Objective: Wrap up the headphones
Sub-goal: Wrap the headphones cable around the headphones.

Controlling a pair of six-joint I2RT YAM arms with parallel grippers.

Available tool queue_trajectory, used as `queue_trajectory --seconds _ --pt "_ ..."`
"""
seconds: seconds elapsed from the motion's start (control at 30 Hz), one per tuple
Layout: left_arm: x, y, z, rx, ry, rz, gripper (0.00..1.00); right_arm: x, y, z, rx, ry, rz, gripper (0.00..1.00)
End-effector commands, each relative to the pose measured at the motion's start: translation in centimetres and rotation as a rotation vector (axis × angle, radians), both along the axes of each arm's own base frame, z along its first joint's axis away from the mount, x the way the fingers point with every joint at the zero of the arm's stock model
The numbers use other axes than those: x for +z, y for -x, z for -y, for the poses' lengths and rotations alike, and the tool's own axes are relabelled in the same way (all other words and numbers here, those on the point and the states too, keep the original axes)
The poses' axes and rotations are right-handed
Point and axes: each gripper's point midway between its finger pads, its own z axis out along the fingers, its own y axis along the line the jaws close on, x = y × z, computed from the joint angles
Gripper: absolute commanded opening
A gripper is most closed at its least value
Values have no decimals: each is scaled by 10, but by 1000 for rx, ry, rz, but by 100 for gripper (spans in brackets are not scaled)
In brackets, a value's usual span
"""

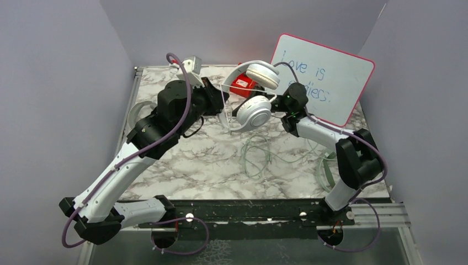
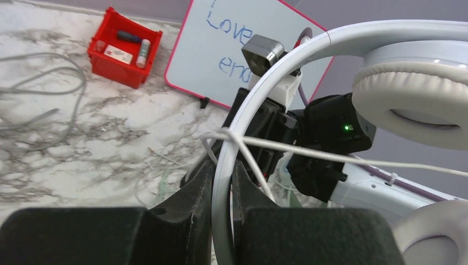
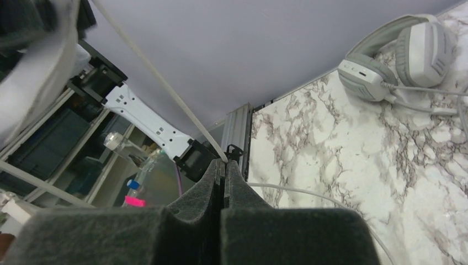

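Observation:
White headphones (image 1: 255, 110) hang in the air at the back middle of the table, one cup above the other. My left gripper (image 1: 219, 106) is shut on their thin white headband (image 2: 276, 83), which runs up between the jaws of that gripper (image 2: 223, 168). The white cable (image 2: 359, 160) loops once around the band just above the fingers and stretches taut to the right. My right gripper (image 1: 277, 103) sits beside the lower cup. In its wrist view this gripper (image 3: 223, 164) is shut on the taut white cable (image 3: 160, 83).
A grey-green pair of headphones (image 3: 397, 55) lies at the left edge, half hidden by the left arm in the top view. Mint cables (image 1: 256, 154) and another pale pair (image 1: 325, 168) lie near the right arm. A red bin (image 1: 243, 84) and a whiteboard (image 1: 325, 77) stand behind.

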Motion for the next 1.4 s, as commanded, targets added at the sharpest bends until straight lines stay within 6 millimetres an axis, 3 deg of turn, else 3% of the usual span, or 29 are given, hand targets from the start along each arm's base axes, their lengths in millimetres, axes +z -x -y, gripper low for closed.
queue_trajectory --seconds 0.0,0.1,0.33,0.6,0.8,1.1,1.2,1.37 --pt "39 -9 -21 70 -122 132 0 -2 -4 11 -88 4 -8 0" --pt "29 -4 -20 14 -208 123 0 -3 -26 33 -191 21 2 0" --pt "-10 10 -16 -108 -356 58 0 19 -63 69 -342 62 90 0" --pt "-48 9 -33 -136 -567 39 0 23 -79 114 -476 70 117 0" --pt "-67 1 -45 -111 -693 20 0 31 -75 133 -541 81 165 0" --pt "-53 -2 -53 -42 -654 80 0 15 -76 136 -515 178 159 0" --pt "-62 -11 -65 64 -675 19 0 23 -63 137 -489 187 173 0" --pt "-71 -36 -106 389 -755 7 0 67 -15 138 -423 163 161 0"
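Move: The left hand grips the headband; the headphones' middle lies about 7 cm to its right, 1 cm ahead and level in height. From the right hand, pinching the cable, that middle is some 10 cm above, 3 cm right and 1 cm back. On the table nearly 30 cm below the right hand, the green cable coil lies about 8 cm right and 1 cm back, the red box about 28 cm ahead and 3 cm right. Still pinching the white cable in its shut fingertips, the right hand draws out from beneath the headphones, about 13 cm right and 6 cm forward, turning some 30 degrees clockwise. The left hand keeps its grip on the headband, sinks about 8 cm and shifts 7 cm left, rolling some 40 degrees so its left side rises. ##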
